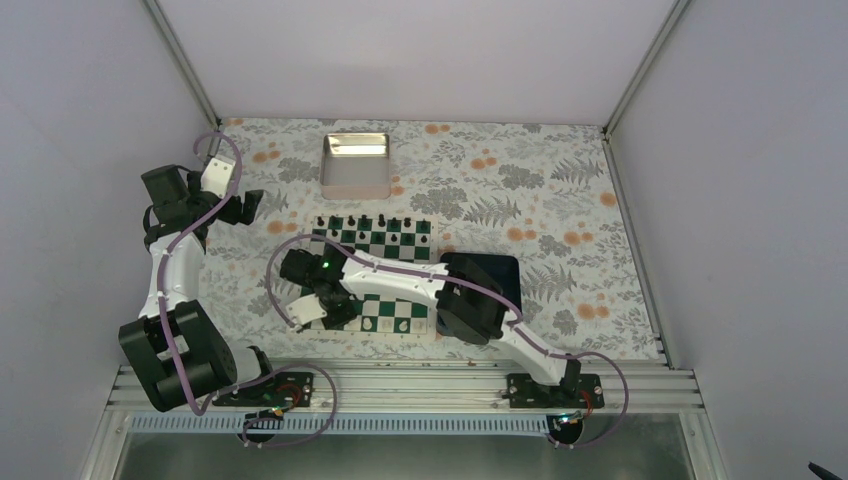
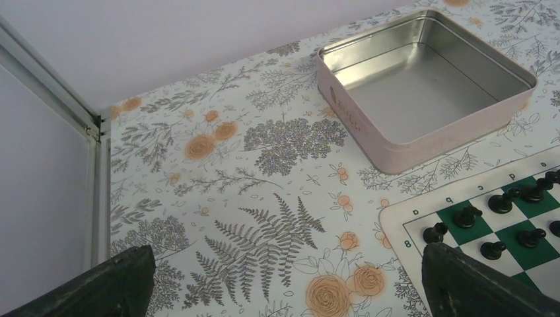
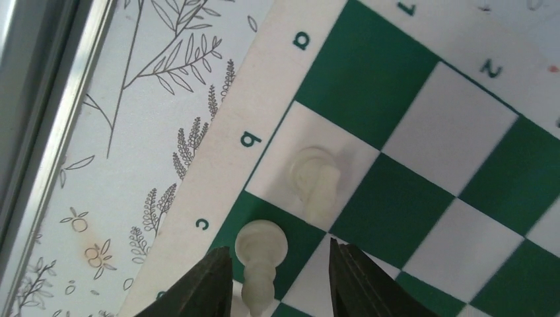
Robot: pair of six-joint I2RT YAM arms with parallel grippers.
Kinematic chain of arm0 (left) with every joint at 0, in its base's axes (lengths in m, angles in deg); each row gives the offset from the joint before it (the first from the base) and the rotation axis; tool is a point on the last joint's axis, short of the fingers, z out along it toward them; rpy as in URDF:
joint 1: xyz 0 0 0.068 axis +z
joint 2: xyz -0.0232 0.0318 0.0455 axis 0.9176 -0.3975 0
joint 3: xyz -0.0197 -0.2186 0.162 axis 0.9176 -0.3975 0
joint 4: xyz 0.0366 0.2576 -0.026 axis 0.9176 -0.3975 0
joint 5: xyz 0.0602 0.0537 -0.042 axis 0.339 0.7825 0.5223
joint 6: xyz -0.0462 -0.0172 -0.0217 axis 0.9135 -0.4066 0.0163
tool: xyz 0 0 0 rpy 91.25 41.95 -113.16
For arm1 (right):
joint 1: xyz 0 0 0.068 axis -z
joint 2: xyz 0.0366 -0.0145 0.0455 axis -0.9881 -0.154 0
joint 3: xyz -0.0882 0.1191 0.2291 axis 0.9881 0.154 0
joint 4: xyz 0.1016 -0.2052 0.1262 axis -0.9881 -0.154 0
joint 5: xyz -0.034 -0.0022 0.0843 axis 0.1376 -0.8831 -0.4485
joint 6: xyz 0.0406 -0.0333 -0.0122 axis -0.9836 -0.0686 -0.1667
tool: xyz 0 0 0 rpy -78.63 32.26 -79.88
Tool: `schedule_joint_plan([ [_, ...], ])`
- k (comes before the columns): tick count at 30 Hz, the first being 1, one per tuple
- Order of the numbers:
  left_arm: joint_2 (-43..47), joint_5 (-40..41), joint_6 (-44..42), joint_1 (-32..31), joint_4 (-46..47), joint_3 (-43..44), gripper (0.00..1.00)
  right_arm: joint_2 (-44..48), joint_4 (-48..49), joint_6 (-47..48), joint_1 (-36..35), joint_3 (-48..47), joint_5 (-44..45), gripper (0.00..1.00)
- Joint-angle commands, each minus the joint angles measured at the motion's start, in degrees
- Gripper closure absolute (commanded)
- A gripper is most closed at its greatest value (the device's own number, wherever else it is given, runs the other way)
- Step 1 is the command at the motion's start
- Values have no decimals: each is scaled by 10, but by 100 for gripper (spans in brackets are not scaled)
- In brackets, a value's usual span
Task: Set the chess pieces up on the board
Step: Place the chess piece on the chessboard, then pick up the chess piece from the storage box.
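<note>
In the right wrist view a small white chess piece (image 3: 261, 247) stands on a green square by the letter c at the rim of the board (image 3: 409, 198). My right gripper (image 3: 280, 277) is open around it, with a gap on each side of the piece. A second white piece (image 3: 317, 175) stands on the neighbouring white square by the letter b. From above, the right gripper (image 1: 335, 312) is low over the near left part of the board (image 1: 400, 240). My left gripper (image 1: 250, 205) hangs wide open over the cloth, left of the board (image 2: 422, 214), holding nothing.
Black pieces (image 2: 467, 214) stand in rows along the board's far edge. An empty metal tin (image 2: 422, 92) (image 1: 356, 165) sits behind the board. A dark blue tray (image 1: 495, 270) lies right of the board, partly under the right arm. The metal rail (image 3: 39, 132) runs close by.
</note>
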Motion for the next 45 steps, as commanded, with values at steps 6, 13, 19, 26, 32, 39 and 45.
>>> schedule_joint_plan([
  [6, 10, -14, 4, -1, 10, -4, 0, 132, -21, -21, 12, -11, 27, 58],
  [13, 10, -10, 5, -1, 11, -6, 0, 261, -42, -51, 95, 83, 56, 57],
  [19, 10, -7, 6, -1, 12, -4, 0, 357, -2, -54, 240, 256, 46, 57],
  [26, 5, -3, 8, -1, 13, -2, 0, 405, 53, -59, 316, 401, 33, 57],
  [32, 9, 2, 8, -1, 10, -2, 0, 408, 65, -57, 347, 455, 19, 59],
  [39, 7, 5, 8, -1, 9, -3, 0, 397, 64, -56, 350, 477, -26, 60],
  [45, 5, 5, 8, -1, 7, 1, 0, 390, 66, -54, 349, 495, -55, 62],
])
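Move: The white piece just set on square c1 stands between the right hand's parted fingers. The white pieces waiting at the left, outer part of the navy tray lie about 28 cm to the right hand's right and 8 cm ahead, near its own height; the tray's middle is some 31 cm right, 6 cm ahead. The b1 piece is 4 cm left and level. From the left hand, the waiting pieces lie roughly 51 cm right, 13 cm back, 19 cm below. The c1 piece comes free as the right hand lifts off, its already parted fingers staying about as wide. The hand arcs over the board to the tray's outer-left part, about 27 cm right and 11 cm forward, rising nearly 18 cm and then sinking most of that, easing back a little at the end, while the wrist turns 40 degrees clockwise. ##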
